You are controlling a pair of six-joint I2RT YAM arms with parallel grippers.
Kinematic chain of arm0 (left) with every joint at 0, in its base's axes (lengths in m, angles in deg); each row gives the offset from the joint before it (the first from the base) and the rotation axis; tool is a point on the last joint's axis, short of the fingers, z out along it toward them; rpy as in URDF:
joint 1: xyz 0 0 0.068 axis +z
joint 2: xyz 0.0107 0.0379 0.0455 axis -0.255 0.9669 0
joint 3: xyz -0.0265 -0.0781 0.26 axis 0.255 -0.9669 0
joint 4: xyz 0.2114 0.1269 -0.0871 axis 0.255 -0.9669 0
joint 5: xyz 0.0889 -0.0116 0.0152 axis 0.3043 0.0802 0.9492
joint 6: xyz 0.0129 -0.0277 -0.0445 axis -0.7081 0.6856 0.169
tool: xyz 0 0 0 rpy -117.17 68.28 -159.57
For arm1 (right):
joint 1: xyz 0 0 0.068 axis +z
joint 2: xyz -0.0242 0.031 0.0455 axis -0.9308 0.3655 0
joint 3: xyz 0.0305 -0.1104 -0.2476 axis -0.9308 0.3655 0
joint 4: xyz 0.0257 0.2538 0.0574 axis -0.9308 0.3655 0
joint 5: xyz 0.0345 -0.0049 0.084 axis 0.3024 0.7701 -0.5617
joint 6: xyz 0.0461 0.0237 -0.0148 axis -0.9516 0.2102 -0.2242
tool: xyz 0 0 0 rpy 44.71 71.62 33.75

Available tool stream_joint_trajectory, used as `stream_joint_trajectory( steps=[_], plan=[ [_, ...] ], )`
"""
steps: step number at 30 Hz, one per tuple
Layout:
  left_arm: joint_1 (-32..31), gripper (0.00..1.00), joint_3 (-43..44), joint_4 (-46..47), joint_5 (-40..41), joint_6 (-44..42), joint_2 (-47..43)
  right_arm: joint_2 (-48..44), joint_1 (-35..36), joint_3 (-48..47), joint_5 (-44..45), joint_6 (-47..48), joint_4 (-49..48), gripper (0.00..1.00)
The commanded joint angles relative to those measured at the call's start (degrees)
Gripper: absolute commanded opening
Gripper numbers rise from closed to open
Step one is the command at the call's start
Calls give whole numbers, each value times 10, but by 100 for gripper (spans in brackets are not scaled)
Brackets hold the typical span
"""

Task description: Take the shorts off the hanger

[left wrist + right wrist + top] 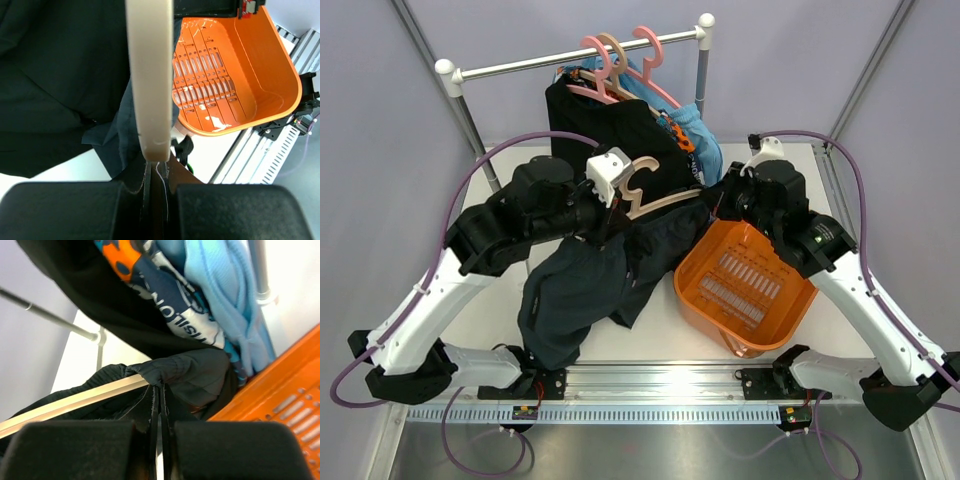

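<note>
The dark navy shorts (590,280) hang over a beige hanger (655,200) and spill onto the table. My left gripper (610,190) is shut on that hanger; in the left wrist view the hanger (150,75) rises from my shut left gripper (155,162) with the navy shorts (60,75) beside it. My right gripper (717,200) is shut on a fold of the navy shorts (195,370) at the hanger's right end; its tips (159,387) pinch the cloth next to the hanger bar (75,400). The black shorts (585,115), patterned shorts (682,137) and light blue shorts (708,140) hang on the rail.
A white clothes rail (570,58) with pink hangers (650,45) stands at the back. An orange basket (695,295) lies tilted at the right, just under my right arm; it also shows in the left wrist view (235,65) and the right wrist view (280,395).
</note>
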Motion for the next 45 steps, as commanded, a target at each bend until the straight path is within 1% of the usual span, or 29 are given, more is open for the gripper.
stream_joint_trajectory(
  steps=[1, 5, 6, 9, 13, 16, 20, 24, 26, 29, 30, 31, 33, 34, 36, 37, 40, 44, 45],
  plan=[
    [-3, 0, 21, 10, -2, -16, -44, 21, 2, -43, 96, 26, 32, 0],
    [-4, 0, 7, 4, -3, -18, -73, 41, -2, -72, 130, 33, 56, 0],
    [-4, 0, 2, 3, 0, -34, -87, 46, -6, -75, 134, 34, 58, 0],
    [-4, 0, -8, 2, 12, -36, -112, 52, -22, -82, 130, 34, 57, 0],
    [-3, 0, -11, 6, 15, -39, -166, 60, -39, -90, 116, 33, 57, 0],
    [-4, 0, -19, 17, 16, -36, -189, 63, -40, -93, 108, 32, 50, 0],
    [-4, 0, -24, 20, 16, -35, -214, 75, -41, -107, 127, 36, 63, 0],
    [-3, 0, -42, 50, 28, -25, -228, 67, -40, -95, 86, 34, 46, 0],
    [-3, 0, -56, 80, 41, -25, -232, 61, -37, -89, 53, 32, 40, 0],
    [-4, 0, -73, 131, 76, 5, -235, 55, -1, -95, 42, 35, 45, 0],
    [-3, 0, -90, 150, 93, 11, -236, 53, 30, -97, 42, 36, 45, 0],
    [-3, 0, -102, 192, 99, 14, -238, 51, 48, -100, 40, 36, 45, 0],
    [-4, 0, -133, 234, 117, 20, -240, 49, 89, -109, 39, 38, 42, 0],
    [-3, 0, -144, 276, 121, 24, -241, 50, 135, -112, 45, 38, 41, 0],
    [-3, 0, -160, 314, 136, 26, -238, 59, 178, -129, 61, 44, 44, 0],
    [-3, 0, -164, 338, 137, 29, -234, 63, 216, -135, 83, 46, 49, 0],
    [-3, 0, -157, 366, 143, 40, -216, 77, 262, -157, 108, 55, 58, 0],
    [-3, 0, -146, 388, 180, 44, -202, 78, 281, -177, 114, 64, 60, 0],
    [-3, 0, -141, 381, 207, 43, -199, 79, 281, -186, 130, 73, 65, 0]
  ],
)
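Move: The shorts' waistband, still on the hanger's right end and already pinched by the right fingers, lies about 15 cm right of the left hand, 6 cm ahead and slightly lower; the left hand already holds the hanger. The shorts' hanging body is some 22 cm left of the right hand, 12 cm back and 14 cm lower. The orange basket sits about 9 cm to the right hand's right, 3 cm back and 28 cm down. The black shorts on the rack hang roughly 22 cm ahead of the left hand, 3 cm left, 8 cm lower. Keeping its grip near the hanger's neck, the left hand draws the hanger left, up and back, away from the waistband that the right fingers keep pinched. It then comes forward again while still rising, about 11 cm up in all, tipping its fingers up. The right hand nearly holds its place, then sweeps some 15 cm left and back with the shorts, turning about 20 degrees counter-clockwise. ##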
